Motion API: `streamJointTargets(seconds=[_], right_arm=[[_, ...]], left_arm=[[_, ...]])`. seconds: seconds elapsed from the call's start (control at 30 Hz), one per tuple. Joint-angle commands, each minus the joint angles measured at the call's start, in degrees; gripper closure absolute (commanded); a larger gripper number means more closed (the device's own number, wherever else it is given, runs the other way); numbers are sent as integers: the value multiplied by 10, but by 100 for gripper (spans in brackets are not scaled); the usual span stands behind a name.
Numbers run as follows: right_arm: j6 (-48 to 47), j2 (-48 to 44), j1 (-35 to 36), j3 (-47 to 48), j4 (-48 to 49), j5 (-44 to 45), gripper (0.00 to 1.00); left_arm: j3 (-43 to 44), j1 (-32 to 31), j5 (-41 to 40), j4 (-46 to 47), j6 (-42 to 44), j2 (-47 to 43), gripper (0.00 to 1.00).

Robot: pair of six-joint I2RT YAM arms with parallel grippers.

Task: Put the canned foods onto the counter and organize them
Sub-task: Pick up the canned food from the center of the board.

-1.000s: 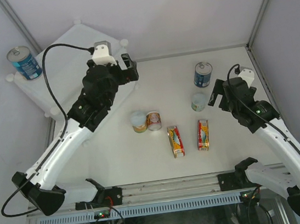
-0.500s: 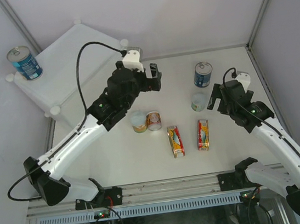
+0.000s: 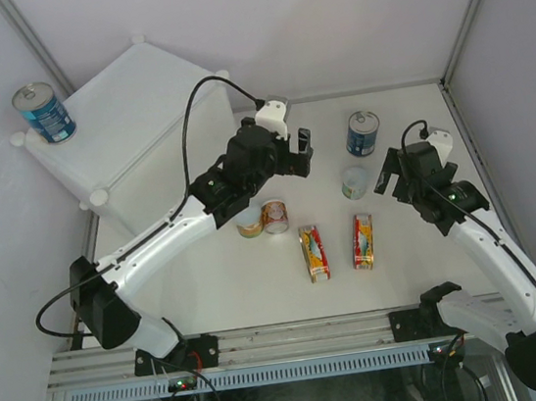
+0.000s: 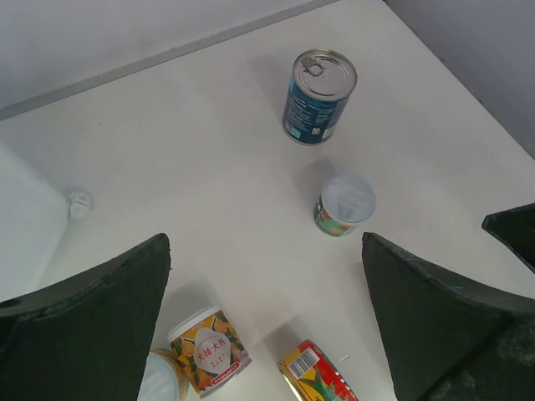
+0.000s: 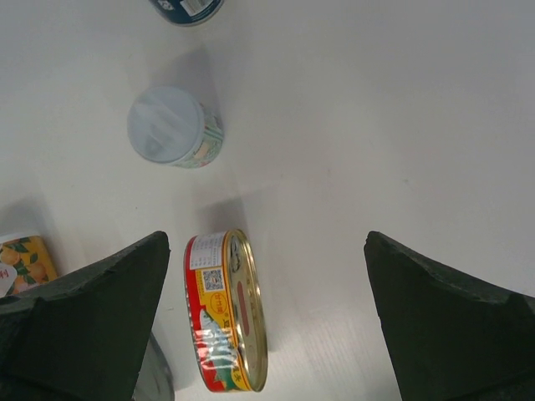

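The counter (image 3: 128,110) is a big white box at the back left, with one tall blue can (image 3: 42,113) standing on its far left corner. On the table stand a second blue can (image 3: 362,133) (image 4: 318,96), a small pale-lidded can (image 3: 355,182) (image 5: 174,127), and two small cans side by side (image 3: 249,225) (image 3: 274,215). Two red-and-yellow oval tins (image 3: 313,253) (image 3: 362,239) lie in front of them. My left gripper (image 3: 305,150) (image 4: 263,242) hovers open above the table between the small cans and the blue can, holding nothing. My right gripper (image 3: 391,172) (image 5: 266,238) hangs open and empty beside the pale-lidded can, behind and to the right of the right oval tin (image 5: 224,311).
Grey walls close the table at the back and on both sides. The counter's corner and a round knob (image 4: 79,202) show at the left of the left wrist view. The orange-labelled small can (image 4: 209,349) and an oval tin's end (image 4: 318,378) lie below the left fingers.
My left arm has swung right, from over the counter's edge out above the middle of the table, its gripper still open. The right arm has hardly moved.
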Motion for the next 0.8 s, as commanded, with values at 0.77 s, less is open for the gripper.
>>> streamJointTargets(seconds=[0.77], right_arm=[[-65, 326, -57, 204, 181, -51, 0]], left_arm=[[-21, -44, -6, 8, 21, -76, 0]])
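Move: From the right hand, the tall blue can stands about 22 cm ahead, some 2 cm to the left and 13 cm lower. The small lidded can is some 11 cm ahead and 5 cm left, and the nearest red-yellow tin is about 2 cm back and 6 cm left, both roughly 15 cm below. From the left hand, the blue can lies about 14 cm ahead, 16 cm to the right and 24 cm lower. The right hand, wide open and empty, reaches forward about 12 cm towards the tall blue can, gathering speed; it dips some 3 cm on the way and then rises again by half of that, with the fingers still slanting forward and down and touching nothing. Meanwhile the open left hand eases back about 3 cm, drifting slightly right at first and then lifting 2 to 3 cm, away from the blue can. ##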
